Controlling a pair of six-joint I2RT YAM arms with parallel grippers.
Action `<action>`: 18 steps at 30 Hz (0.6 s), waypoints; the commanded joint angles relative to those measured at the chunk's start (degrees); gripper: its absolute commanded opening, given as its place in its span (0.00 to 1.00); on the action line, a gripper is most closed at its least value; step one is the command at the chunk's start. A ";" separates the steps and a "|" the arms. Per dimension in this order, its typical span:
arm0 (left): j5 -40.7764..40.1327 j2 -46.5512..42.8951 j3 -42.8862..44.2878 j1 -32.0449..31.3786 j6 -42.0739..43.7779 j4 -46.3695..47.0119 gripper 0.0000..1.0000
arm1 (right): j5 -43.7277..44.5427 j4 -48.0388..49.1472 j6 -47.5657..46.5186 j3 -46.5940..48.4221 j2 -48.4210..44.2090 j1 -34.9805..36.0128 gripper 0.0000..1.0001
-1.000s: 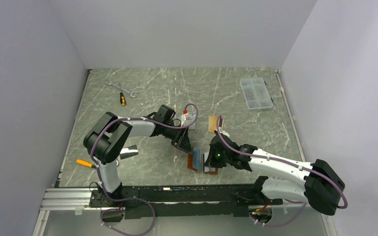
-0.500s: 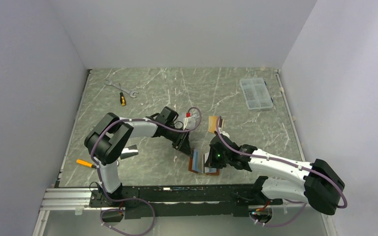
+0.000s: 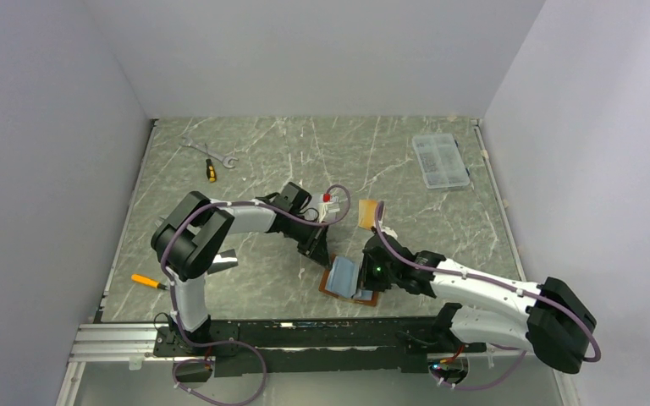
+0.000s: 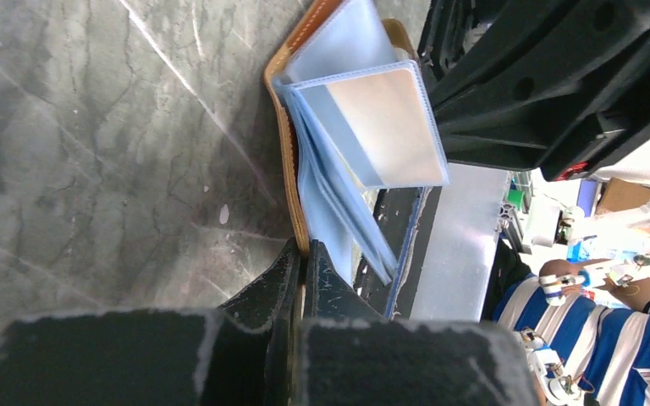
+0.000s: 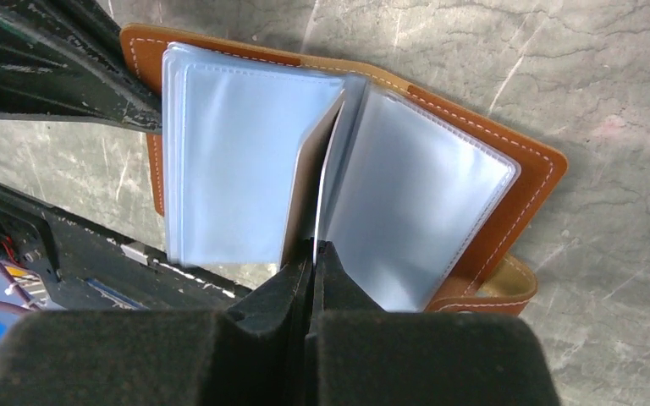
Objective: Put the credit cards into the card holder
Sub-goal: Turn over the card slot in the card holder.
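Observation:
The tan leather card holder lies open near the table's front edge, its light blue sleeves facing up. My left gripper is shut on the edge of the holder's leather cover, as the left wrist view shows. My right gripper is shut on one sleeve leaf that stands upright in the middle of the card holder; in the top view it sits at the holder's right side. An orange credit card lies on the table just behind the holder. No card shows in either gripper.
A clear compartment box stands at the back right. A wrench and a yellow-handled screwdriver lie at the back left. An orange pen lies by the left arm's base. The left arm's fingers cross the right wrist view's top left.
My left gripper has closed on the holder's cover edge. The card holder has gone from standing half folded to lying open and flatter. The right gripper stayed shut.

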 commanded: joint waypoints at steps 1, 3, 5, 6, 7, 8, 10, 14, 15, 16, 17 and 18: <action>-3.24 0.26 2.49 -0.78 3.63 -3.01 0.00 | 1.63 -0.77 -0.22 0.26 -3.48 0.27 0.00; -3.62 0.19 2.46 -0.91 4.00 -3.65 0.00 | 3.07 -2.81 -0.56 1.04 -4.78 -0.03 0.00; -3.85 0.31 2.41 -1.00 4.23 -4.08 0.00 | 5.01 -6.46 -2.15 3.37 -5.92 -0.42 0.00; -4.08 0.38 2.41 -0.94 4.32 -4.15 0.00 | 6.81 -9.32 -2.95 4.54 -6.64 -0.85 0.00; -4.24 0.40 2.35 -0.96 4.41 -4.24 0.00 | 7.95 -11.20 -3.69 5.58 -7.83 -1.35 0.00; -4.12 0.41 2.41 -0.95 4.54 -4.32 0.00 | 9.04 -13.18 -4.36 6.77 -8.91 -1.95 0.00; -3.83 0.24 2.36 -0.93 4.38 -4.26 0.00 | 10.94 -16.11 -5.67 9.16 -11.02 -3.45 0.00; -4.00 -0.65 2.66 -1.14 3.99 -4.69 0.00 | 9.02 -14.24 -8.35 13.51 -10.54 -5.15 0.00; -3.95 -0.96 2.61 -1.12 3.57 -4.57 0.00 | 7.78 -13.30 -8.67 14.55 -8.68 -5.05 0.00; -3.65 -1.24 2.58 -1.15 3.17 -4.52 0.00 | 6.52 -12.15 -8.60 15.34 -6.37 -4.82 0.00; -3.33 -1.46 2.67 -1.16 2.80 -4.52 0.00 | 5.35 -10.74 -8.19 15.79 -4.35 -4.35 0.00; -2.99 -1.71 2.68 -1.12 2.46 -4.54 0.00 | 4.60 -8.89 -7.67 15.84 -2.79 -3.69 0.00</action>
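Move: The card slot to be turned stands on edge beside the right fingers, its middle about 2 cm ahead and 1 cm left of them; they already hold a white card edge-on against it. The open card holder's middle is some 4 cm left, 1 cm ahead and 4 cm below; a gold card lies about 19 cm ahead and 1 cm right. From the left fingers, shut on the holder's left cover edge, the card slot is roughly 9 cm right and 3 cm back. The right hand draws its held white card clear of the card slot and the open holder, starting up and about 3 cm to its right, then climbing faster and swinging forward to finish some 9 cm higher and 5 cm farther out, the wrist tilting the fingertips about 13 degrees forward, the fingers staying shut. Meanwhile the left hand keeps its pinch on the cover's left edge and sinks with it by about a centimetre, steadying the holder on the table. ##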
